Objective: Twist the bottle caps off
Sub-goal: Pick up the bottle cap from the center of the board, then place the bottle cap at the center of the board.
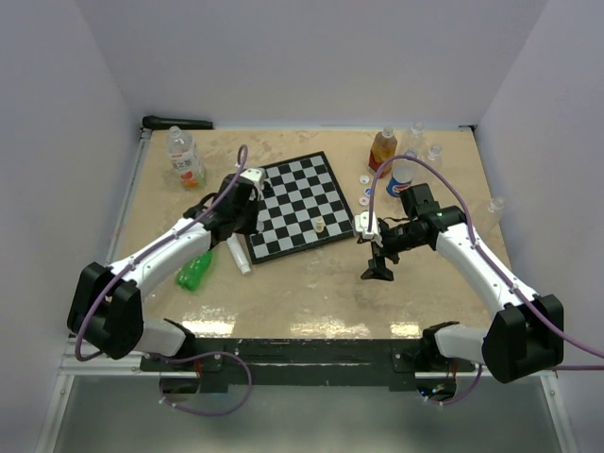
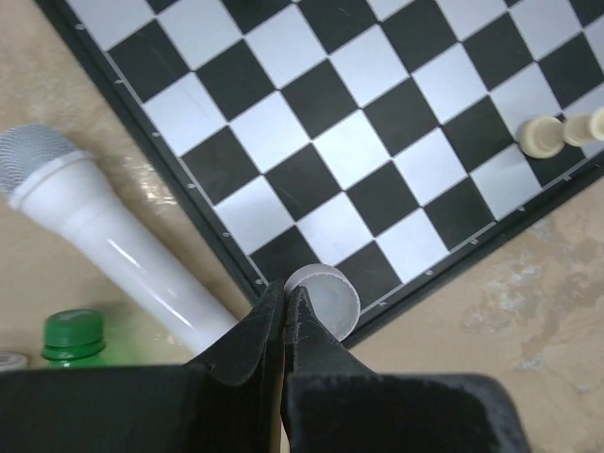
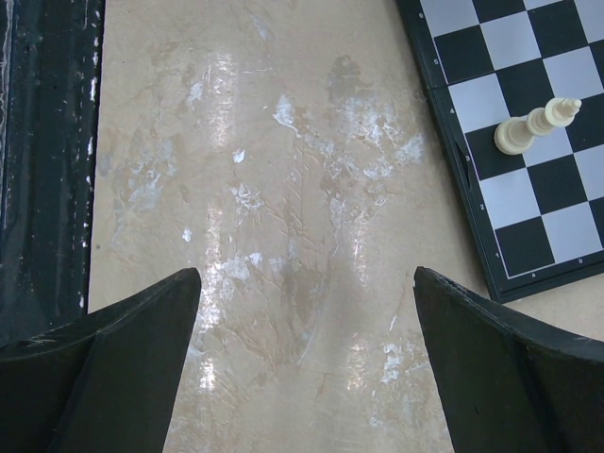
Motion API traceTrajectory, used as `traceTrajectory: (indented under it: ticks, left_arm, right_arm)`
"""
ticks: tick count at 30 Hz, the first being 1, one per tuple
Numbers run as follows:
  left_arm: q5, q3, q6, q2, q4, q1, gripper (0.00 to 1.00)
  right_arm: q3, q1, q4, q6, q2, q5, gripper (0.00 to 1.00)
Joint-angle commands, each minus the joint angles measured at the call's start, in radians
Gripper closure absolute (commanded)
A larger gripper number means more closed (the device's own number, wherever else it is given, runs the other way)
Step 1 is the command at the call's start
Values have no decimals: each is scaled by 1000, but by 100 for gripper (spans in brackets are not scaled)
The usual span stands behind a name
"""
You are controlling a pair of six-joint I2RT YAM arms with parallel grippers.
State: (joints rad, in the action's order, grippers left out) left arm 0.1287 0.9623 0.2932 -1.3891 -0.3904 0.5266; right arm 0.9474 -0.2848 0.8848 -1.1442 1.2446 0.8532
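A white bottle cap [image 2: 330, 297] is held in the air above the chessboard [image 2: 377, 123]. My left gripper [image 2: 286, 293] [image 1: 247, 225] holds it with its jaws closed on the rim. A green bottle [image 1: 195, 271] lies on its side left of the board, its green cap [image 2: 74, 335] on. More bottles stand at the back: one clear at the left [image 1: 186, 159], an orange one [image 1: 382, 148] and a blue-labelled one [image 1: 401, 177]. My right gripper [image 1: 379, 269] [image 3: 307, 283] stands open over bare table.
A long white tube [image 2: 113, 236] [image 1: 241, 255] lies along the board's left edge. A pale chess piece stands near the board's front edge. Loose caps [image 1: 365, 179] lie right of the board. Small clear bottles [image 1: 434, 156] stand at the back right.
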Motion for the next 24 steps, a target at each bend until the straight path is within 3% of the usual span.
traceTrajectory:
  ticks: [1,8,24]
  left_arm:
    - [-12,26,-69,19,8,-86,100]
    - [17,24,-81,22,30,-160,100]
    - [120,75,-127,-54,44,-211,100]
  right_arm:
    - [-1,4,-14,6,-8,0,2]
    - [-1,4,-15,6,-7,-3,2]
    - [-1,4,-14,4,-8,-3,2]
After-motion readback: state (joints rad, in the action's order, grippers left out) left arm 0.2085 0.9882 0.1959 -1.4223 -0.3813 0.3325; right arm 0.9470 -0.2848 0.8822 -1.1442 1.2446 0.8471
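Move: The left hand, already pinching the cap, hovers some 10 cm above the table at the board's near-left corner. In its way lies the labelled bottle, about 22 cm ahead and 19 cm left, its middle roughly at hand height. The microphone's middle is 6 cm ahead, 7 cm left; the green bottle 2 cm back, 17 cm left, both some 8 cm below. From the idle right hand the labelled bottle is about 26 cm ahead and 51 cm left. With the cap still pinched by its rim between shut fingertips, the left hand carries it left and somewhat forward, about 9 cm in all, off the board's near-left corner, over the microphone and towards the labelled bottle. It stays level, starts fast and soon slows, while the wrist turns some 10 degrees counter-clockwise. ##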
